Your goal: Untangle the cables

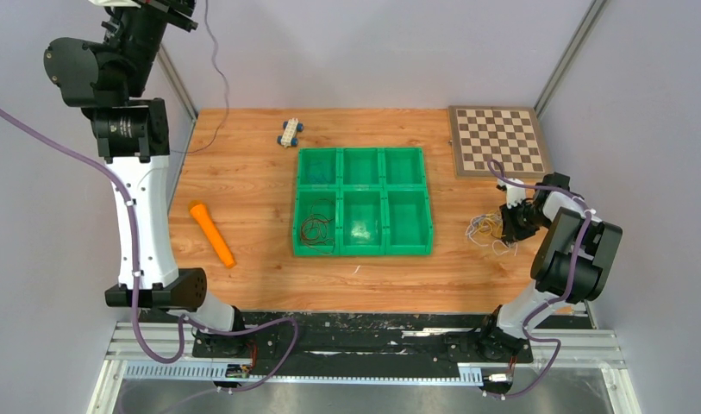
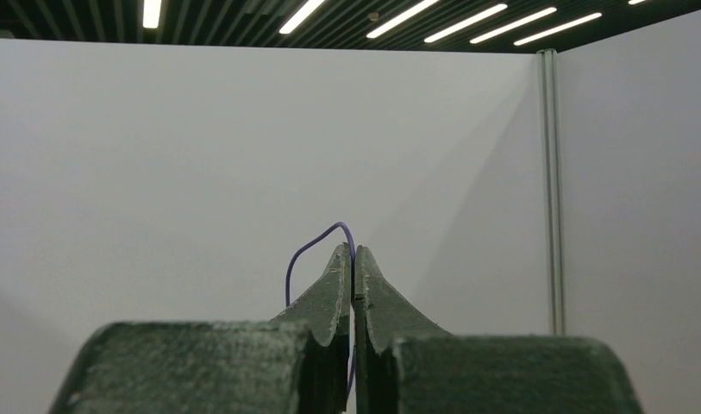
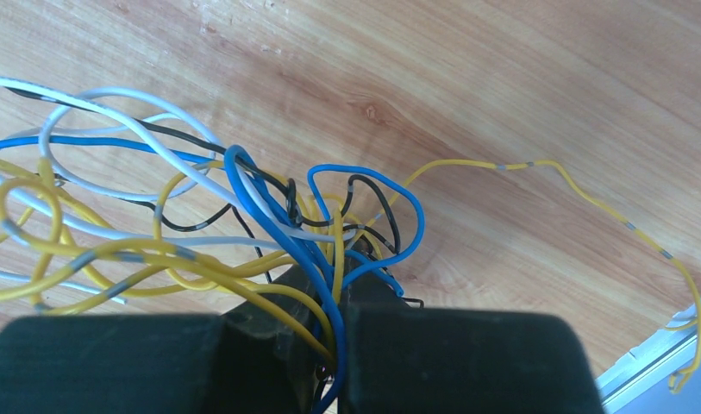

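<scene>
A tangle of yellow, blue, white and black cables [image 1: 487,230] lies on the wood table near its right edge. My right gripper [image 1: 506,221] is down at it. In the right wrist view the right gripper [image 3: 338,286] is shut on a blue cable [image 3: 243,185] and yellow cables [image 3: 157,252] that run between the jaws. One yellow strand [image 3: 588,194] trails off to the right. My left arm is raised high at the back left. Its gripper [image 2: 353,251] is shut on a thin purple cable [image 2: 299,256], which hangs down to the table [image 1: 217,65]. Dark red and black cables [image 1: 316,228] lie in the green tray.
A green six-compartment tray [image 1: 362,252] sits mid-table. An orange carrot-shaped object [image 1: 211,233] lies to the left, a small toy car [image 1: 289,132] at the back, and a chessboard [image 1: 499,140] at the back right. The table's edge [image 3: 648,371] is close to the right gripper.
</scene>
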Robot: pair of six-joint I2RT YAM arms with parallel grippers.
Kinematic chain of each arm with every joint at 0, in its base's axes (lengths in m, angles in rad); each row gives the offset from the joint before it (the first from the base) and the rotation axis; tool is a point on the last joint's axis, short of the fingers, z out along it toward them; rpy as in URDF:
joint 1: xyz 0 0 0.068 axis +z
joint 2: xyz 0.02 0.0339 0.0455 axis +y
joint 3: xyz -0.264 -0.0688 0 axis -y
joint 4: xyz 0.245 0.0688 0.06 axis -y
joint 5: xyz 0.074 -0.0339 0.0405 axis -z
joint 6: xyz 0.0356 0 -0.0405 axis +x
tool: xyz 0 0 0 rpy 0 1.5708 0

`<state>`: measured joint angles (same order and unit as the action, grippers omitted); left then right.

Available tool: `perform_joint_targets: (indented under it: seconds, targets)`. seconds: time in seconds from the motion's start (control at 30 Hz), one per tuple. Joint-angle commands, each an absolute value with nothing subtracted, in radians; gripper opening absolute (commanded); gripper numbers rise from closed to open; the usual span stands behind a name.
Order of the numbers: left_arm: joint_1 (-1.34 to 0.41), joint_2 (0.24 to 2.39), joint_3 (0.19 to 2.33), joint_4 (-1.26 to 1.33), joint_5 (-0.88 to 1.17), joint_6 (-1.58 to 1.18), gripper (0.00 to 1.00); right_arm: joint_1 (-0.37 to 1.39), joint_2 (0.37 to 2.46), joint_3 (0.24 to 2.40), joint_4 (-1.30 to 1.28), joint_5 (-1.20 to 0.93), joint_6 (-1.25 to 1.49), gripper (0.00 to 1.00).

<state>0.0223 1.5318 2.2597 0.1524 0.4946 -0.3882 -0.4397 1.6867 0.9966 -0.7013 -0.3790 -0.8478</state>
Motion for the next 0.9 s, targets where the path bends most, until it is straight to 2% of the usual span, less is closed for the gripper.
perform_joint_targets:
  seconds: [0.0,0.3,0.53,0.87]
  targets:
    - [0.030,1.533,2.256,0.236,0.520,-0.414,0.00,-0.434,1.660,1.002,-0.686,-0.380,-0.862,0.06]
    - [0.005,1.603,2.332,0.396,0.566,-0.506,0.00,-0.431,1.658,1.001,-0.695,-0.385,-0.859,0.07]
    - [-0.159,1.658,2.324,0.454,0.605,-0.528,0.00,-0.411,1.668,1.023,-0.705,-0.383,-0.843,0.07]
    - [-0.279,1.573,1.977,0.553,0.664,-0.591,0.00,-0.410,1.658,1.018,-0.709,-0.391,-0.828,0.07]
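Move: The green box, which the lifted purple cable is being carried to, has its middle some 25 cm to the left hand's right, 5 cm ahead and about 72 cm below. At that same low level, the red cable coil in the box lies about 12 cm to the right and 2 cm back, the toy car 27 cm ahead and 8 cm right, and the orange tube 14 cm left and 3 cm back. From the right hand the box's middle is roughly 38 cm left and 9 cm ahead, about level. High above the table, with the purple cable still pinched in its shut fingers and hanging free of the tangle, the left hand starts slowly, then speeds up and swings some 12 cm to the right towards the green box, turning about 25 degrees clockwise. It first rises by about a centimetre, then sinks roughly 7 cm from that height late in the swing, while the right hand stays low by the chessboard, its nearly shut fingers still on the tangle. ##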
